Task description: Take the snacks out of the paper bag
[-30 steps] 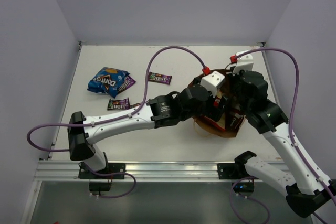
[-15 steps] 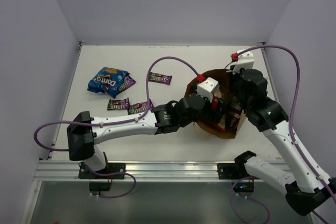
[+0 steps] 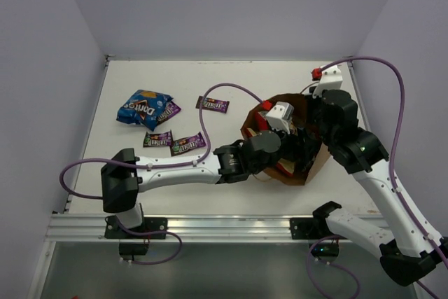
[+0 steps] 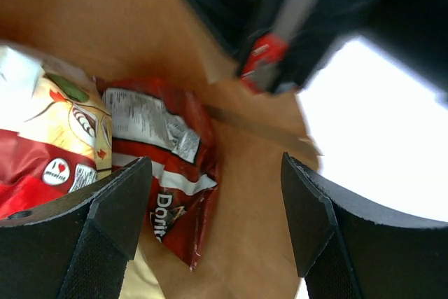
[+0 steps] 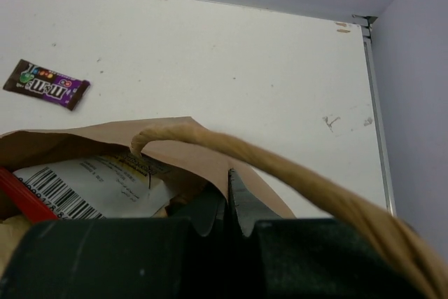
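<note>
The brown paper bag (image 3: pixel 306 171) lies at the table's right with its mouth open. My left gripper (image 3: pixel 294 148) is inside it, open and empty. In the left wrist view its jaws (image 4: pixel 213 222) stand wide apart over the bag's brown inner wall (image 4: pixel 259 243), beside a red-orange Doritos bag (image 4: pixel 175 173) and a cream-and-orange packet (image 4: pixel 59 113). My right gripper (image 3: pixel 315 125) is shut on the bag's rim (image 5: pixel 227 190), under a twisted handle (image 5: pixel 294 169). A white packet with a barcode (image 5: pixel 84 180) shows inside. The blue Doritos bag (image 3: pixel 143 108) lies out at the left.
Three purple candy bars (image 3: pixel 212 105), (image 3: pixel 158 138), (image 3: pixel 187 143) lie on the table left of the bag; another peeks from under the blue packet. One bar shows in the right wrist view (image 5: pixel 46 83). The table's right edge (image 3: pixel 357 103) is close to the bag.
My left arm has moved its gripper to the right in the bag. The bag's mouth has spread wider. My right gripper keeps hold of the rim.
</note>
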Robot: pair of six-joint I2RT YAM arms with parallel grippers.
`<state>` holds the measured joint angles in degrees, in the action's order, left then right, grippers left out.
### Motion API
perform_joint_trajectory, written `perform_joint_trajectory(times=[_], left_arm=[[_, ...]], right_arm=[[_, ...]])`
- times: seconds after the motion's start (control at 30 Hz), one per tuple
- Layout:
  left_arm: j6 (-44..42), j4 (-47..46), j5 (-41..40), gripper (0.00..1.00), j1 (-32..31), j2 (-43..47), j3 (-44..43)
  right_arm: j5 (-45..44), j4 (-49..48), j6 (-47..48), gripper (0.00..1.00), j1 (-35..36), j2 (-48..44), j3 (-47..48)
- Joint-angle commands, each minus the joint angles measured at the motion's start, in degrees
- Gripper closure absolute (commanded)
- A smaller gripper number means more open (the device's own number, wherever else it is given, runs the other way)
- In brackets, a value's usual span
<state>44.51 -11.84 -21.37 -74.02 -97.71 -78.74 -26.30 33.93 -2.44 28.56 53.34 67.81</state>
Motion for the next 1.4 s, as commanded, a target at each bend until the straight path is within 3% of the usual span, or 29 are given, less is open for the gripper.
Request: perform_joint_trajectory(times=[0.0,0.27,0.43,0.53,0.63,0.73,0.77,1.1,1.37], left_arm=[[2.8,-1.8,0.3,0.21,-0.2,-3.4,-3.4],[1.8,-0.3,1.5,0.19,-0.2,-10.7,-9.3],[1.5,1.3,1.1,0.26,-0.4,-15.0,-12.7],[1.4,2.9,-0.3,0.41,-0.4,-16.8,-14.4],[0.7,3.1,-1.4,0.69,-0.3,-17.3,-14.4],[0.1,4.1,-2.1,0.86,-0.3,-17.3,-14.5],[-0.2,4.2,-2.4,0.98,-0.2,-17.1,-14.3],[-6.7,3.3,-8.3,1.0,-0.3,-1.5,-4.1],[-8.3,4.9,-10.8,1.0,0.1,3.5,-0.5]], right_arm=[[-0.2,-1.7,-2.1,1.0,0.3,-1.0,3.0],[1.0,-1.3,-3.0,1.0,0.3,-1.5,2.5],[1.4,-1.1,-3.5,1.0,0.3,-1.3,2.4],[1.6,-1.1,-3.5,1.0,0.3,-1.3,2.3],[1.5,-1.5,-3.2,1.0,0.3,-1.7,1.8],[1.1,-1.9,-2.9,1.0,0.3,-1.9,1.1],[0.9,-1.9,-2.8,1.0,0.3,-2.1,0.9],[-4.7,-3.4,-1.2,1.0,0.2,-2.3,-1.8],[-5.1,-3.7,-0.8,1.0,0.2,-1.7,-1.5]])
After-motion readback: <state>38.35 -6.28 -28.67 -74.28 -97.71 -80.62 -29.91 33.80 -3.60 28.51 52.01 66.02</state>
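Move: Inside the paper bag, the red Doritos bag lies about 8 cm to the left hand's right, 1 cm ahead and 8 cm below. From that hand, the white-and-red snack bag is roughly 5 cm ahead, 5 cm to the left and 7 cm down, and the pinched bag rim is some 12 cm ahead, 1 cm right and 5 cm up. From the right hand, the Doritos bag is about 11 cm back, 7 cm right and 13 cm below. Reaching right and down inside the paper bag with open fingers, the left hand goes about 6 cm across and 4 cm deeper, then shuts them on the red Doritos bag's near edge. Keeping that pinch, it draws back left some 7 cm, rising over 3 cm. The right hand keeps gripping the paper rim, shifting slightly right. ##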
